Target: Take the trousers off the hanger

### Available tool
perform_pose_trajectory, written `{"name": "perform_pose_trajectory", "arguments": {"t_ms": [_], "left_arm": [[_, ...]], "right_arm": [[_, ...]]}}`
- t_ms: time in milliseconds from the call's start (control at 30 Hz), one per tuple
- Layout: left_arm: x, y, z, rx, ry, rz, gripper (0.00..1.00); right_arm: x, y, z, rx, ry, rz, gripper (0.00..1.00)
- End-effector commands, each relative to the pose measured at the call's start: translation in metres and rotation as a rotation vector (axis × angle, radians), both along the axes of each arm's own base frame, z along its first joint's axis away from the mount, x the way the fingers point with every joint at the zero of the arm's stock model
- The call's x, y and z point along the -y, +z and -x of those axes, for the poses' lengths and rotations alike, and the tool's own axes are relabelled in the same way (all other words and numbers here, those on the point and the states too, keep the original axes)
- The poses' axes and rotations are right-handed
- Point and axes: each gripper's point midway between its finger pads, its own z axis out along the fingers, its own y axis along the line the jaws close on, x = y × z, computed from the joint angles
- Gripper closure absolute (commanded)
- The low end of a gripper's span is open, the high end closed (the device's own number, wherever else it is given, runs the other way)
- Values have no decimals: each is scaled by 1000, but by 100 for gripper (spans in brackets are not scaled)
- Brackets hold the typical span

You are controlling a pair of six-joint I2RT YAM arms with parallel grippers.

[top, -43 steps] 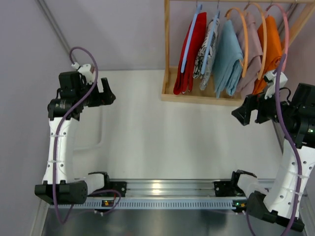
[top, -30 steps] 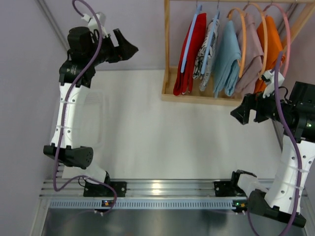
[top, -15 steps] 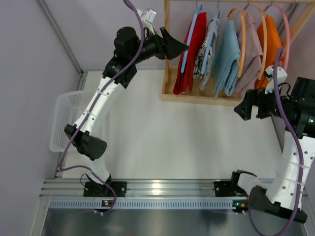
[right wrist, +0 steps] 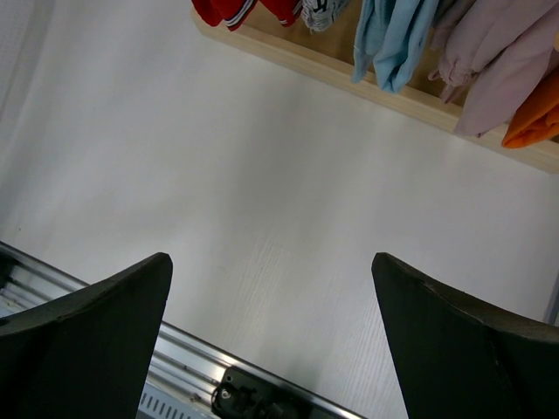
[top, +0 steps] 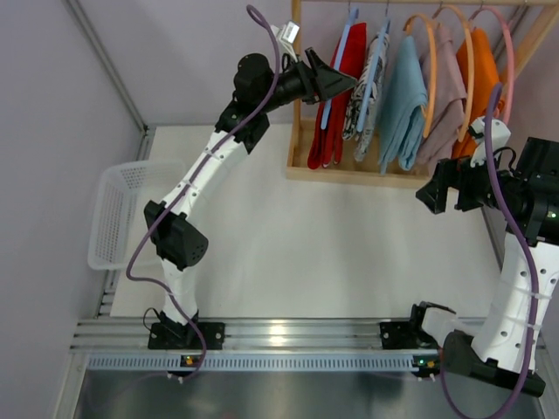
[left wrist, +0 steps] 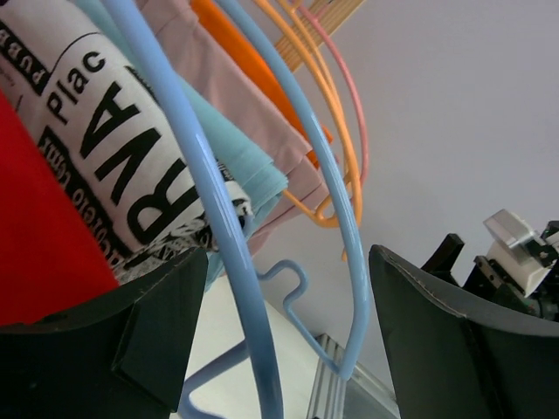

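Several trousers hang on a wooden rack [top: 349, 173]: red trousers [top: 327, 140], white trousers with black print [top: 369, 87], light blue trousers [top: 403, 105], mauve trousers [top: 447, 96] and orange trousers [top: 483, 78]. My left gripper [top: 343, 83] is stretched up to the red pair's blue hanger [top: 332, 105]. In the left wrist view the gripper [left wrist: 288, 288] is open, and the blue hanger wire [left wrist: 236, 288] runs between its jaws without touching them. The red trousers [left wrist: 35, 227] are at the left finger. My right gripper [top: 434, 199] is open over the table, in front of the rack's right end, holding nothing.
A white mesh basket [top: 113, 209] sits at the table's left edge. The rack's base bar [right wrist: 410, 96] and the trouser hems show at the top of the right wrist view. Orange and pink hangers [left wrist: 336, 131] hang behind the blue ones. A metal rail [top: 288, 336] runs along the near edge.
My left arm swung from the table's left side up and right to the rack, uncovering the basket, and its jaws narrowed slightly. The right arm barely moved.
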Motion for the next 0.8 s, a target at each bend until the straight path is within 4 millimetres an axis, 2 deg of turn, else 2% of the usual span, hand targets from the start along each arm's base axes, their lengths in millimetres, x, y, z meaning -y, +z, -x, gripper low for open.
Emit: {"name": "perform_pose_trajectory", "arguments": {"t_ms": [0,100,233,267,433,467,567,600,700,767], "left_arm": [[0,48,14,115,-65,140,20],[5,51,13,103,-96,190,21],[6,61,12,110,-109,235,30],[5,64,13,105,-111,246,37],[6,69,11,113,-118,269,53],[6,70,10,111,-109,275,61],[4,77,11,114,-109,301,72],[3,81,12,122,-106,309,80],[0,88,12,151,-90,321,93],[-1,92,12,176,-84,325,97]], "right_arm": [[0,5,2,23,-3,11,1],[0,4,2,23,-5,14,1],[2,3,1,19,-13,18,1],[2,3,0,18,-15,17,1],[5,-1,0,13,-26,26,1],[5,0,-1,20,-29,27,0],[6,-2,-2,16,-33,26,1],[6,-2,-2,14,-31,25,1],[7,-6,-4,8,-33,24,1],[6,-7,-4,4,-34,20,1]]}}
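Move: The near limb of the light-blue hanger that carries the red trousers stands between the left hand's open fingers, about 1 cm forward and 2 cm to the right, level with them. The red trousers hang roughly 6 cm forward, straight ahead and 10 cm lower; the second blue hanger's near limb is about 1 cm forward and 8 cm right, with its patterned trousers some 6 cm forward, 7 cm right and 10 cm down. From the right hand, the first limb is around 21 cm forward, 15 cm left and 11 cm higher. The left hand eases about 2 cm farther right and 1 cm forward onto the near limb of the red trousers' hanger, rising some 1.5 cm while its fingertips tip up about 10 degrees and the wide-open fingers close. With the fingers nearly shut and now pinching the blue limb, the hand turns to sink about 2 cm and go a further 1 cm forward, rolling some 10 degrees about the line of its fingers. ##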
